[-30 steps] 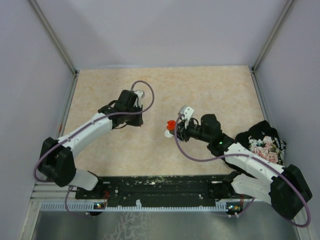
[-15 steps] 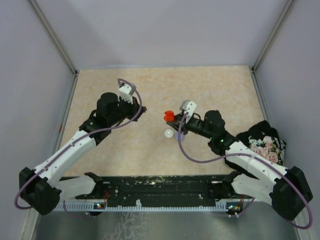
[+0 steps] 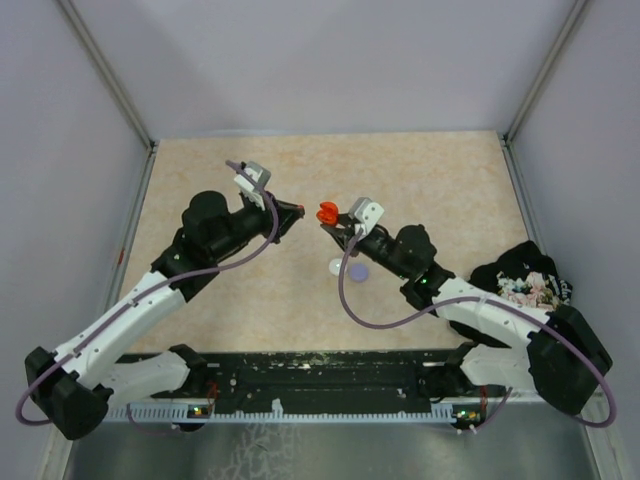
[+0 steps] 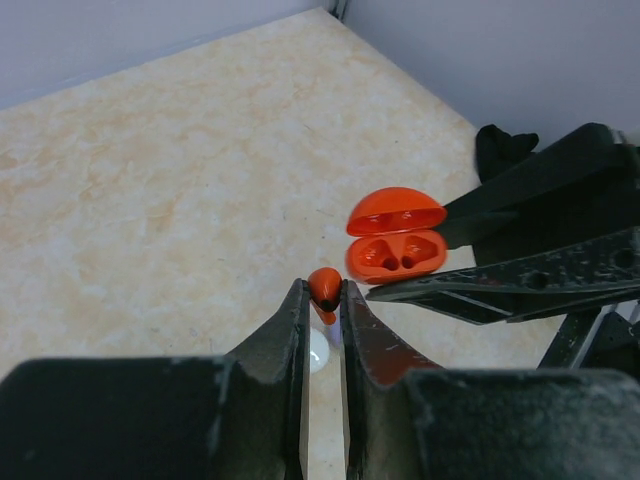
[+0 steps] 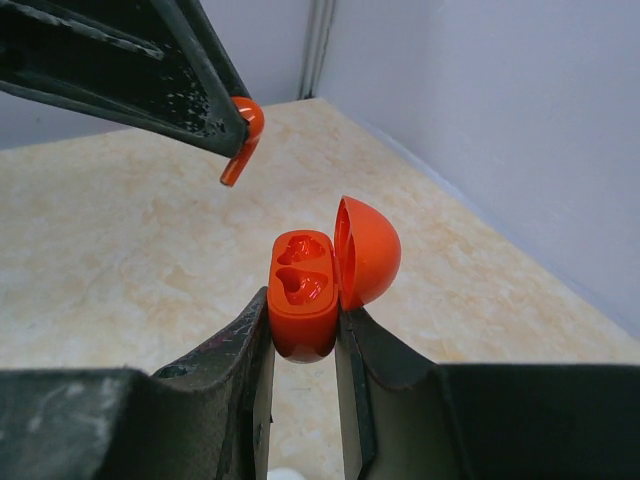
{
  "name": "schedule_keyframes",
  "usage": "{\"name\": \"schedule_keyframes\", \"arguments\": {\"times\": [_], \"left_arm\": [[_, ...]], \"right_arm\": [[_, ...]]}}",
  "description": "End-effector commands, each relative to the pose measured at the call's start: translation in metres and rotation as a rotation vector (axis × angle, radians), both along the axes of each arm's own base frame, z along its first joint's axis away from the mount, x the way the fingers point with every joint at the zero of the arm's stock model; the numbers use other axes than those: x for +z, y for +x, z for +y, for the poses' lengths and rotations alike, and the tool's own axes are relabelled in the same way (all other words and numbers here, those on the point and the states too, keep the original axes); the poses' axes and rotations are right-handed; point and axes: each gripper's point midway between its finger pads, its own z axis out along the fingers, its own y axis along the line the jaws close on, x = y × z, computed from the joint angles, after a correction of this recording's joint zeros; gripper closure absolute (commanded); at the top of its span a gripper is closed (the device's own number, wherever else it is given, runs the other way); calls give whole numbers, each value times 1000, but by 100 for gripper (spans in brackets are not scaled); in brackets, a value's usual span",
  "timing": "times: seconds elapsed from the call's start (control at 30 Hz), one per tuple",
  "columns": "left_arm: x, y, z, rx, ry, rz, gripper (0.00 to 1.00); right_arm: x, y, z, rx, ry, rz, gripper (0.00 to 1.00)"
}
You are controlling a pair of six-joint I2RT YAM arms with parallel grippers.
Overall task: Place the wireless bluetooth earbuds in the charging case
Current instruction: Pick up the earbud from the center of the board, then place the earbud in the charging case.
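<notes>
A small red earbud (image 4: 324, 286) is pinched between the tips of my left gripper (image 4: 322, 294), which is shut on it and held above the table. In the top view the left gripper (image 3: 297, 211) points right, a short gap from the red charging case (image 3: 326, 212). My right gripper (image 5: 303, 312) is shut on that case (image 5: 302, 292), gripping its lower body. The lid (image 5: 366, 250) stands open and both sockets look empty. From the right wrist view the earbud (image 5: 244, 124) hangs up and left of the case, stem down.
A white round disc (image 3: 338, 266) and a lavender disc (image 3: 359, 272) lie on the beige table under the right gripper. A dark floral pouch (image 3: 525, 281) sits at the right edge. Grey walls close in the table on three sides.
The left arm has stretched out to the right, bringing the earbud toward the middle. The right gripper has lifted the open case up and left to face it, uncovering the two discs.
</notes>
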Motion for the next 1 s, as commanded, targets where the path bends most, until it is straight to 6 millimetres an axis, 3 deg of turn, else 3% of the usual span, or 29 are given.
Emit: {"name": "schedule_keyframes", "arguments": {"times": [0.0,0.17,0.27,0.97], "left_arm": [[49,-8,-5,23,-124,-116,97],[68,-13,-10,39,-183,-163,98],[69,-14,-16,39,-196,-169,98],[44,-7,-44,46,-129,-181,99]], "right_arm": [[45,9,3,-48,122,-134,100],[51,10,9,-45,159,-142,100],[54,11,11,-49,181,-142,100],[59,6,12,-32,230,-129,100]]}}
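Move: The left hand, pinching the red earbud, has the open red case about 6 cm to its right, 1 cm back and 2 cm lower. On the board, some 25 cm below, the white case lies about 9 cm right and 2 cm ahead, the purple case about 14 cm right and 1 cm ahead. From the right hand, holding the red case, the earbud is about 7 cm left, 2 cm ahead and 2 cm up. Up first, by about 5 cm with a slight pull back and the fingertips tipping up some 10 degrees, then rightward and down a little: the left hand carries the earbud over to the red case and brings its stem down to the rear slot. The right hand keeps its grip on the case, lifting it 2–3 cm and easing it forward and left while rolling slightly. ##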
